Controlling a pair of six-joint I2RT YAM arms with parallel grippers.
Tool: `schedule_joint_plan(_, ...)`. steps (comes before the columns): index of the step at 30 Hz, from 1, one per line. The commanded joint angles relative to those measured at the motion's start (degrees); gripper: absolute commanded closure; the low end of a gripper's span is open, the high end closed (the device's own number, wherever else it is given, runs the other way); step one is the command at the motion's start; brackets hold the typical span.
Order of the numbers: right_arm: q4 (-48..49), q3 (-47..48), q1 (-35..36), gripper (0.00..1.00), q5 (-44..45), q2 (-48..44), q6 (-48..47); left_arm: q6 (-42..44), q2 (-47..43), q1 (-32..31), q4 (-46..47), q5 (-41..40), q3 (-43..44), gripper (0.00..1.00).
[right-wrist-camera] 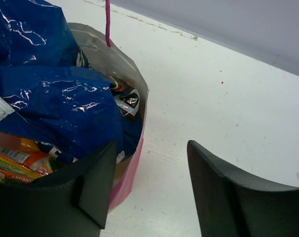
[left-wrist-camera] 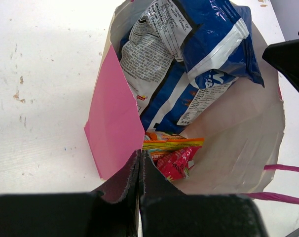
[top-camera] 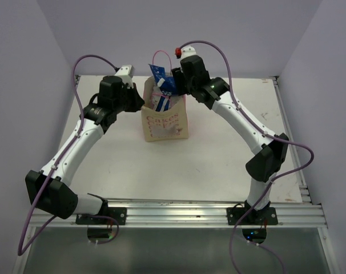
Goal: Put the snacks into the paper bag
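The tan paper bag (top-camera: 165, 121) stands upright at the table's middle back. The long blue-white snack bag (left-wrist-camera: 208, 44) leans inside it, its top sticking out above the rim (top-camera: 160, 75). Under it at the bottom lie an orange-yellow packet (left-wrist-camera: 171, 143) and a small pink-red sachet (left-wrist-camera: 176, 163). My left gripper (left-wrist-camera: 140, 154) is shut on the bag's rim beside the pink side panel (left-wrist-camera: 115, 123). My right gripper (right-wrist-camera: 152, 143) is open at the opposite rim. One finger is over the bag's mouth, the other over the table, and the pink wall (right-wrist-camera: 127, 177) runs between them. It holds nothing.
One of the bag's pink cord handles (left-wrist-camera: 282, 169) stands up in an arch above its mouth. The white table (right-wrist-camera: 228, 98) runs back to a lilac wall behind the bag. A metal rail (top-camera: 287, 114) lines the table's right edge.
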Motion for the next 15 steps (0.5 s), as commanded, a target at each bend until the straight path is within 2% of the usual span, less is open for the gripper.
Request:
schedule_joint_plan(1, 3.3, -1.2, -0.3, 0.40, 1.8, -0.1, 0.5, 0.0, -0.1, 0.3, 0.6, -0.5, 1.6, 1.00)
schedule_joint_plan(4, 2.3, -3.3, -0.4, 0.45, 1.4, 0.0, 0.6, -0.1, 0.1, 0.3, 0.7, -0.5, 1.5, 1.00)
schedule_joint_plan(9, 1.5, -7.5, -0.4, 0.47, -1.2, -0.5, 1.2, -0.1, 0.4, 0.3, 1.3, -0.1, 1.3, 1.00)
schedule_joint_plan(11, 1.4, -8.7, -0.4, 0.51, -2.6, -0.5, 1.7, -0.2, 0.4, 0.3, 1.4, 0.0, 1.1, 1.00)
schedule_joint_plan(13, 0.8, -8.6, -0.4, 0.74, -4.2, -0.2, 1.6, -0.1, 0.5, 0.3, 1.8, 0.2, 0.8, 1.00)
schedule_joint_plan(15, -0.6, -7.3, -0.4, 1.00, -5.8, -0.1, 1.8, 0.0, 0.5, 0.3, 1.8, 0.1, 0.9, 1.00)
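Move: The bag's right rim lies some 6 cm below the right hand's open fingers, about 1 cm back and 1 cm to its left. The blue snack standing in the bag is roughly 7 cm to this hand's left, level with it fore and aft and some 6 cm lower. The red-orange snacks lie about 10 cm left, 4 cm back and 14 cm down. From the left hand, the right rim is some 16 cm right, 2 cm ahead and about level. The right fingers come to pinch the paper bag's right rim, one finger inside the wall and one outside. For this the right hand sinks about 6 cm, nearly straight down beside the blue snack, tipping slightly downward, and shuts its half-open fingers mostly at the end. The left hand stays put, still shut on the left rim. ##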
